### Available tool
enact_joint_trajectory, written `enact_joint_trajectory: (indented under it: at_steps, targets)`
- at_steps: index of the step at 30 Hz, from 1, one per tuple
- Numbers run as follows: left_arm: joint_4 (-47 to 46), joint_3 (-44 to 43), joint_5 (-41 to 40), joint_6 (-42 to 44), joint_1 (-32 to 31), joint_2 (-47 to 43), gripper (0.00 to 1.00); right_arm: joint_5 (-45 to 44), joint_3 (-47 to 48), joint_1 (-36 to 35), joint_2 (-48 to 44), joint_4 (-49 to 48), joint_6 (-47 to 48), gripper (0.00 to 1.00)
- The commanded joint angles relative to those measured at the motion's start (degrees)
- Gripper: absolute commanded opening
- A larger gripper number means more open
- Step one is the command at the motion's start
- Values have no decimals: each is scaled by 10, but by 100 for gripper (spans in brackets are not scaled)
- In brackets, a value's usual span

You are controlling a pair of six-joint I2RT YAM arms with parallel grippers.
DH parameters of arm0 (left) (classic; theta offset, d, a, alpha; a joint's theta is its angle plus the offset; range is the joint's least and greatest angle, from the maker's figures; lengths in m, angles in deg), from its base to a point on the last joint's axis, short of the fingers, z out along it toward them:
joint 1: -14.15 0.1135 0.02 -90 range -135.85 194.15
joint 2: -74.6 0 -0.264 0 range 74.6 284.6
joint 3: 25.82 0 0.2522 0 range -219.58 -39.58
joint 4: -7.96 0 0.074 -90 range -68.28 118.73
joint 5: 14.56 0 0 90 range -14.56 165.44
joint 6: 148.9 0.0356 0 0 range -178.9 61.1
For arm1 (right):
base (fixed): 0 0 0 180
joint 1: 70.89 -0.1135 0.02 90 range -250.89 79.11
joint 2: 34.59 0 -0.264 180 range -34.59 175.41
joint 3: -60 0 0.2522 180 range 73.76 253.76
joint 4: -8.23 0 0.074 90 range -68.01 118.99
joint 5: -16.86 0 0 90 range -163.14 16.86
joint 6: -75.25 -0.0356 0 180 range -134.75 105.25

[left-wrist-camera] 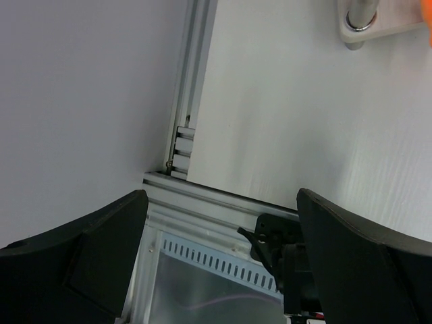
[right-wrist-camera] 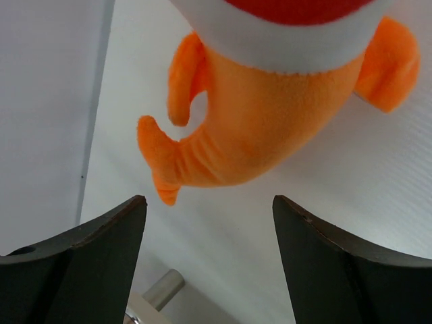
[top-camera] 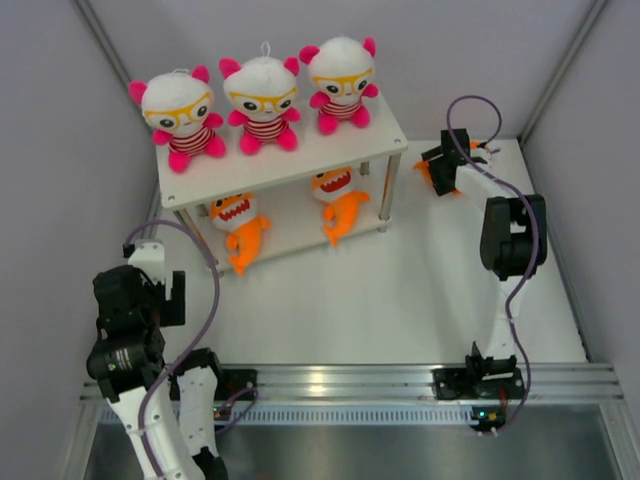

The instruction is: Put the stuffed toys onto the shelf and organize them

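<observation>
Three white-headed bears (top-camera: 264,103) sit in a row on top of the white shelf (top-camera: 390,135). Two orange sharks (top-camera: 337,200) lie on its lower tier. Another orange shark (right-wrist-camera: 270,128) lies on the table to the right of the shelf, mostly hidden in the top view under my right gripper (top-camera: 441,166). In the right wrist view that gripper (right-wrist-camera: 208,201) is open, and the shark's tail lies just beyond its fingertips, not between them. My left gripper (left-wrist-camera: 221,196) is open and holds nothing, high over the table's near left corner.
Grey walls close in the white table on the left, back and right. A metal rail (top-camera: 330,380) runs along the near edge by both arm bases. One silver shelf leg (left-wrist-camera: 358,20) shows in the left wrist view, another (right-wrist-camera: 158,289) in the right wrist view.
</observation>
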Motion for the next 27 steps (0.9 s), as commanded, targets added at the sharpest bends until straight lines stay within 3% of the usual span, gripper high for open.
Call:
enact_joint_trajectory:
  at_steps: [1, 9, 18, 21, 22, 25, 27]
  targets:
    - [-25, -22, 34, -5, 8, 10, 98, -70, 17, -18, -9, 27, -79, 77]
    - [-25, -24, 61, -3, 11, 16, 98, -114, 56, -26, 35, 90, -139, 78]
    - [-25, -26, 59, 0, 12, 17, 98, -108, 152, -17, 103, 131, -136, 77]
    - [-25, -26, 61, 1, 12, 15, 98, -103, 136, -10, 106, 124, -139, 63]
    - [-25, -26, 62, 1, 12, 16, 98, -101, 126, -6, 104, 104, -133, 48]
    - [-26, -27, 64, 2, 13, 17, 98, -105, 68, 2, 83, 68, -125, 20]
    - [-26, -29, 66, 2, 12, 18, 98, -112, 21, 4, 61, 30, -115, 6]
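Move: Some 8 cm to the right hand's right, about 1 cm farther out and 5 cm below, lies the middle of the orange shark toy, its head pointing right and its tail close beneath the open fingers. The shelf's front right leg stands roughly 14 cm to the hand's left and 15 cm back; the nearer shark on the lower shelf is about 30 cm left and 9 cm back. From the left hand the loose shark is about 46 cm ahead, 72 cm right and 22 cm lower. Sinking about 5 cm onto the tail end of the loose shark, the right hand first eases back slightly, then reaches forward some 2.5 cm, edging right late on. The wrist turns about 15 degrees clockwise; only near the bottom do the wide-open fingers close almost fully, pinching the narrow body just by the tail. ##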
